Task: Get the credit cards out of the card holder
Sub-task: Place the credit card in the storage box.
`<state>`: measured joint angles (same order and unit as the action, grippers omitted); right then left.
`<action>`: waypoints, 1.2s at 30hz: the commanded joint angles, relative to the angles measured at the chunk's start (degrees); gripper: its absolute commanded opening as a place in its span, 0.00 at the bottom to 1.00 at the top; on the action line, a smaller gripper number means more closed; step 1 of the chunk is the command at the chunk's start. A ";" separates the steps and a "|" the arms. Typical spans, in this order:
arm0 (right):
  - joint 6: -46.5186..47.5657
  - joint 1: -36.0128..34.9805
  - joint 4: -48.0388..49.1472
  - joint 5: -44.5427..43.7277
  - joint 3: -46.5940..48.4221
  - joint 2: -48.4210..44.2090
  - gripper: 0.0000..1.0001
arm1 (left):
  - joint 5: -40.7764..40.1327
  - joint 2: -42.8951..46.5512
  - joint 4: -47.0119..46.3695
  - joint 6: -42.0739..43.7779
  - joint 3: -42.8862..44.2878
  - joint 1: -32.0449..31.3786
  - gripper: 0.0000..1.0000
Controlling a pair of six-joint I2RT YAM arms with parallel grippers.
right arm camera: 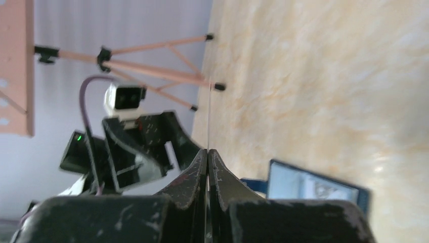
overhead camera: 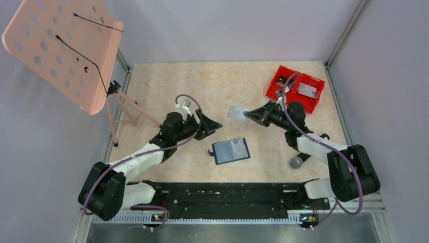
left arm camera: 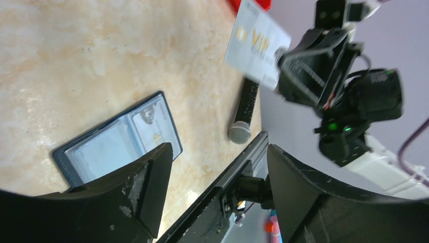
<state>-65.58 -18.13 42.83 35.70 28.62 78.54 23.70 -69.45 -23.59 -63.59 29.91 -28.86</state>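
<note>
The navy card holder [overhead camera: 230, 150] lies open on the table, pale inner faces up, and one card [left arm camera: 152, 127] shows in a pocket. My right gripper [overhead camera: 251, 116] is shut on a pale credit card [overhead camera: 237, 112] marked VIP [left arm camera: 257, 43], held in the air above the table behind the holder. In the right wrist view that credit card [right arm camera: 208, 116] shows edge-on as a thin line between the closed fingers of the right gripper [right arm camera: 208, 151]. My left gripper [overhead camera: 211, 126] hovers just left of the holder, open and empty [left arm camera: 217, 152].
A red two-compartment bin [overhead camera: 296, 87] stands at the back right. A grey ball on a black handle [overhead camera: 296, 162] lies by the right arm. A pink perforated music stand [overhead camera: 63, 50] on a tripod [right arm camera: 152, 66] stands at the far left.
</note>
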 commanded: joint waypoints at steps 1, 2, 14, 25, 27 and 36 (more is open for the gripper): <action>16.69 6.82 -26.39 -1.11 10.32 -4.75 0.00 | -0.01 4.20 10.11 8.47 3.36 0.05 0.74; 19.59 8.04 -32.11 -3.32 12.76 -5.26 0.00 | -0.53 4.76 12.97 10.34 4.28 0.05 0.74; 41.50 20.00 -70.90 -36.00 45.16 3.91 0.00 | -8.48 8.85 47.77 33.35 21.78 0.17 0.73; 46.88 24.28 -77.07 -40.81 56.47 19.40 0.00 | -19.50 14.93 59.22 42.63 28.09 0.17 0.73; 46.71 25.31 -77.04 -40.19 56.93 20.84 0.00 | -22.89 17.43 58.12 43.03 26.37 0.16 0.72; 47.67 27.61 -77.98 -39.48 60.05 25.97 0.00 | -29.03 24.51 55.84 43.30 23.28 0.18 0.72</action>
<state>-19.62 9.04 -34.37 -3.20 84.86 101.71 -0.78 -46.89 33.91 -21.67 53.71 -28.86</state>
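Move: The right hand, still pinching the white card, is bound for the storage box's right compartment, about 20 cm ahead, 33 cm to its right and 16 cm below. The box's left compartment, with the dark card, lies some 22 cm ahead and 21 cm right; the open card holder is about 12 cm back, 5 cm left, 18 cm below. From the left hand, the right compartment is roughly 26 cm ahead and 45 cm right. Keeping its pinch on the white card, the right hand sweeps about 30 cm right and 14 cm forward to the storage box, arcing up before sinking some 10 cm over the right compartment's near part, while its fingers swing from sideways to steeply down. The left hand, empty and still open, dips slightly, then retreats left and up, its fingers tipping downward. ##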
